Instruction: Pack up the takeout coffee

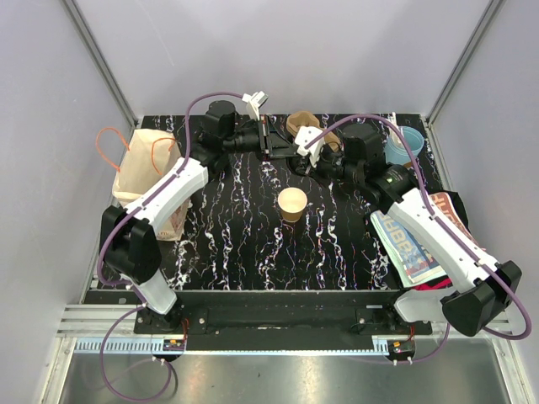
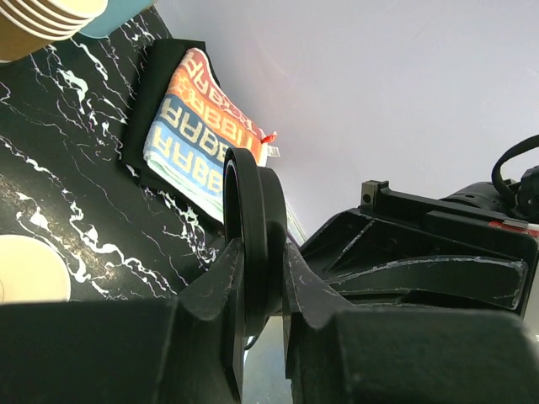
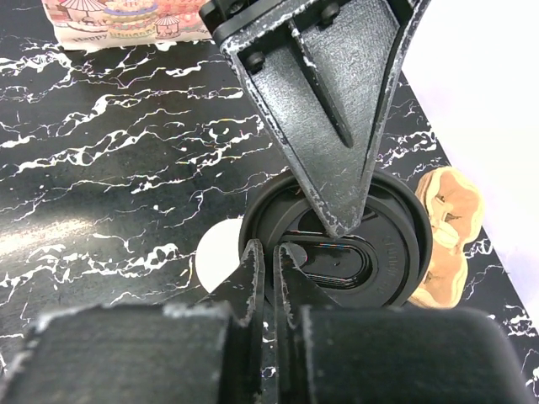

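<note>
The tan paper cup [image 1: 292, 204] stands open and upright mid-table, its pale inside showing as a disc [image 3: 215, 252] below the grippers. Its round black lid [image 3: 354, 244] is held in the air behind the cup, turned on edge. My left gripper [image 1: 271, 143] is shut across the lid [image 2: 253, 223], which shows edge-on between its fingers [image 2: 210, 286]. My right gripper [image 3: 271, 273] is pinched shut on the lid's rim at its left edge. In the right wrist view the left gripper's finger [image 3: 328, 126] reaches down over the lid's face.
A brown paper bag [image 1: 147, 177] with orange handles stands at the left edge. A stack of nested tan cups [image 1: 301, 124] and a light blue cup [image 1: 406, 145] sit along the back. A colourful printed folded cloth lies at the right.
</note>
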Available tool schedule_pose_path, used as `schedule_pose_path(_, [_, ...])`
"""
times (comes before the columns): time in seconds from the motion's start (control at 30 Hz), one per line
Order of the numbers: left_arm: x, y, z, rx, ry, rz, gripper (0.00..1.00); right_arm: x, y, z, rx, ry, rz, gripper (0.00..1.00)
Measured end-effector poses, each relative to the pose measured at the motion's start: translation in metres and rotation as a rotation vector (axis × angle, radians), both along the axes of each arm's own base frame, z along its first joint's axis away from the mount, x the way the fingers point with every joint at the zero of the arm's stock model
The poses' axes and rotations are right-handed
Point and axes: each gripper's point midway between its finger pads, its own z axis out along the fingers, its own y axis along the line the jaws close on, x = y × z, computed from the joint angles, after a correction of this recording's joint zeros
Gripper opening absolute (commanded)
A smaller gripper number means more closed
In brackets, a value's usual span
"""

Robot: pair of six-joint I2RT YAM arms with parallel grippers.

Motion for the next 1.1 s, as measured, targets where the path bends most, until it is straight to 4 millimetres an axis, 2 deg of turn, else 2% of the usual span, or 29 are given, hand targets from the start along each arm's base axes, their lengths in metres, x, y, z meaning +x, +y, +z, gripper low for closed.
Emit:
schedule_pose_path(0.1, [0.000,0.000,0.000,0.001,0.000,0.002,0.21,0.001,-0.001,0.000,-0.001,0.001,-0.005,0.00])
schedule_pose_path(0.13, [0.000,0.000,0.000,0.002,-0.003,0.002,0.36,0.001,-0.001,0.000,-0.001,0.001,-0.006,0.00])
schedule_pose_path(0.23, [0.001,0.001,-0.001,0.006,-0.016,-0.001,0.53,0.000,-0.001,-0.001,-0.007,0.003,-0.004,0.00])
schedule_pose_path(0.27, [0.001,0.002,-0.001,0.008,-0.016,-0.001,0.61,-0.001,-0.001,-0.002,-0.011,0.007,0.000,0.00])
schedule_pose_path(0.43, [0.012,0.017,0.003,0.042,-0.067,0.023,0.85,-0.011,-0.006,-0.004,-0.051,0.025,0.030,0.00])
schedule_pose_path(0.47, [0.019,0.024,0.007,0.053,-0.093,0.039,0.97,-0.012,-0.007,-0.003,-0.061,0.025,0.035,0.00])
schedule_pose_path(0.6, [0.048,0.055,0.022,0.105,-0.248,0.121,0.99,-0.020,-0.014,-0.001,-0.100,0.018,0.053,0.00])
schedule_pose_path(0.73, [0.065,0.080,0.011,0.194,-0.374,0.186,0.99,-0.027,-0.021,-0.008,-0.157,0.038,0.076,0.00])
schedule_pose_path(0.9, [0.060,0.089,-0.037,0.293,-0.422,0.193,0.99,-0.022,-0.018,-0.033,-0.237,0.115,0.107,0.00])
schedule_pose_path(1.1, [0.064,0.105,-0.110,0.431,-0.412,0.243,0.99,-0.008,-0.008,-0.090,-0.333,0.267,0.132,0.00])
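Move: Both hands hold the black lid between them above the lone paper cup. For the right hand the cup stands about 21 cm below, roughly 3 cm back and 2 cm to the left. From the left hand it is some 22 cm down, 4 cm back and about 1 cm to the left. The cup carriers lie some 26 cm farther out than the cup and 7 cm to its right; the cup stack is roughly 18 cm farther out and 20 cm to its right. Opening wide, the left hand lets go of the lid and withdraws to its left and forward about 12 cm, then sinks some 10 cm beside the work. The right hand keeps its pinch on the lid's rim, eases back a few centimetres, then swings forward again and lowers the lid about 9 cm towards the paper cup, its fingers tipping more steeply down. ##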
